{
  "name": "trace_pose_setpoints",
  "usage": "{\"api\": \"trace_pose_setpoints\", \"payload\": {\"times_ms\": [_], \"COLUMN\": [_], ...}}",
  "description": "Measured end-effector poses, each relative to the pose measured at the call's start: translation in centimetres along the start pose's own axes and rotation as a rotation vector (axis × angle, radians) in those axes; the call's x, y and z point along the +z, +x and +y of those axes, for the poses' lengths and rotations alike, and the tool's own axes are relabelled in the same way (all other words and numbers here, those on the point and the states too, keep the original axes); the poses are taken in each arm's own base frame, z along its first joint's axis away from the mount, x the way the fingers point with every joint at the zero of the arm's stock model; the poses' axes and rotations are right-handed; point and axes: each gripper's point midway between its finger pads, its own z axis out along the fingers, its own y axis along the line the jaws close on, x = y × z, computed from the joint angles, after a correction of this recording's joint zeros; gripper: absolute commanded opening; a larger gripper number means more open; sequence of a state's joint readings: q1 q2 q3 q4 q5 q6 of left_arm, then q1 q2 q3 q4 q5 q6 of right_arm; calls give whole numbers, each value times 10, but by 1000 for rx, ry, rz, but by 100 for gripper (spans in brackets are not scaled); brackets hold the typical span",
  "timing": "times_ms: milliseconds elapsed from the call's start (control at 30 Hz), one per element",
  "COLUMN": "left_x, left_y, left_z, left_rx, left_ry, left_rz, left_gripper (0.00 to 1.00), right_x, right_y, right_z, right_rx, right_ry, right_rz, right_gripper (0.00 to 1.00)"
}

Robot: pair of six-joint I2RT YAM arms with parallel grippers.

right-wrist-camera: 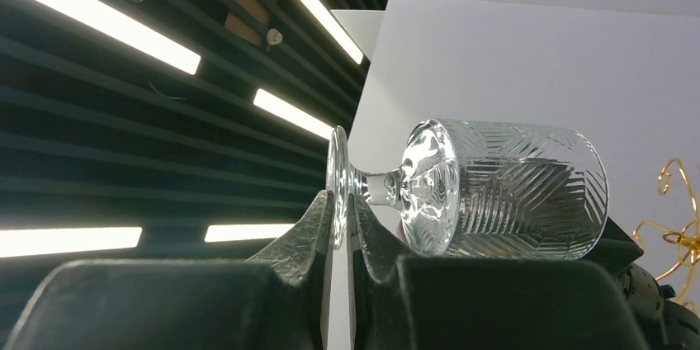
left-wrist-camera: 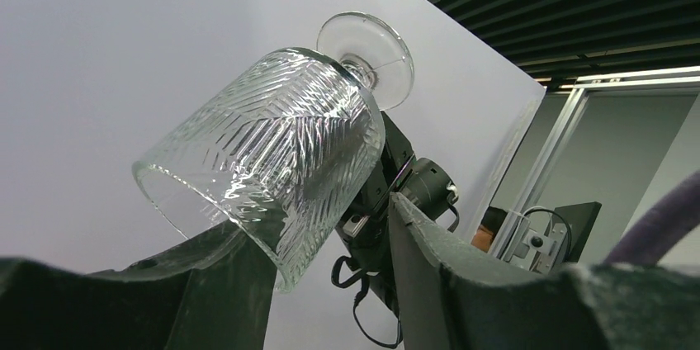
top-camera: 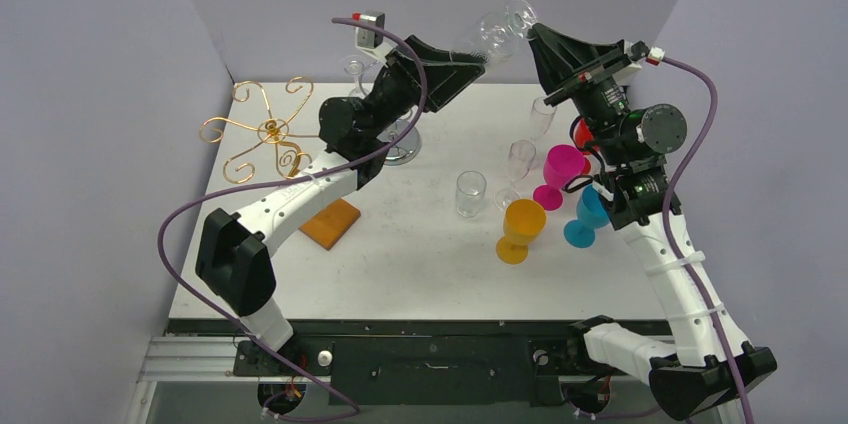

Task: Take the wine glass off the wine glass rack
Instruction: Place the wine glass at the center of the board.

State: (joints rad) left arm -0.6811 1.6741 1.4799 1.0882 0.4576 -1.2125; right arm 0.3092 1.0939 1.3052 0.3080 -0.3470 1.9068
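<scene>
A clear cut-pattern wine glass (top-camera: 495,32) lies sideways in the air above the table's far edge. My right gripper (top-camera: 530,29) is shut on its round foot, pinching the foot (right-wrist-camera: 337,170) between both fingertips (right-wrist-camera: 340,201), with the bowl (right-wrist-camera: 512,193) pointing away. My left gripper (top-camera: 478,59) reaches in from the left, its jaws on either side of the bowl's wall at the rim. One finger (left-wrist-camera: 223,284) reaches inside the bowl, and the other finger (left-wrist-camera: 429,267) stands a little apart from the glass. The gold wire wine glass rack (top-camera: 270,129) stands at the table's left, with nothing hanging on it.
Near the right arm stand an orange goblet (top-camera: 520,229), a magenta goblet (top-camera: 560,172), a blue goblet (top-camera: 585,219) and several small clear glasses (top-camera: 471,193). An orange block (top-camera: 330,223) lies left of centre. A shiny round base (top-camera: 400,152) sits under the left arm.
</scene>
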Motion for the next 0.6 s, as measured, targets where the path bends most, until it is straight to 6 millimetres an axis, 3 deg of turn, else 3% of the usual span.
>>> {"api": "trace_pose_setpoints", "payload": {"times_ms": [233,367,600], "left_x": [1,2,-1], "left_y": [-3,-2,9], "left_z": [-6,-20,-24], "left_rx": [4,17,30], "left_ry": [12,37,-10], "left_rz": [-9,-4,42], "left_gripper": [18,1,0], "right_x": [-3,-8,-26], "right_y": [-1,-11,-16], "right_z": [-4,-14,-28], "right_rx": [29,41,16], "right_ry": [-23,-16,19], "right_rz": [5,-19,-39], "right_gripper": [0,0,0]}}
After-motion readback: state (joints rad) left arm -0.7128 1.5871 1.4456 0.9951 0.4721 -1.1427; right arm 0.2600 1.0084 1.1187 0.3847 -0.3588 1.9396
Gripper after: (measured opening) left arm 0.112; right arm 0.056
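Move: From the left gripper, half open at the bowl's rim, the middle of the wine glass lies about 2 cm to the right, 3 cm ahead and 4 cm higher. The right gripper already pinches its foot, with the glass middle about 6 cm to its left, 2 cm ahead and 2 cm below. On the table some 50 cm beneath the left gripper, a clear tumbler stands about 4 cm ahead and 3 cm right, the orange glass about 12 cm right and 2 cm back. Shut the left gripper on the wall of the glass at its rim while drawing the hand back about 2.5 cm, hardly changing its height or tilt. Keep the right fingers pinched on the foot and, once the left is closing, lower that hand some 4 cm, easing slightly right, to bring the foot down. ##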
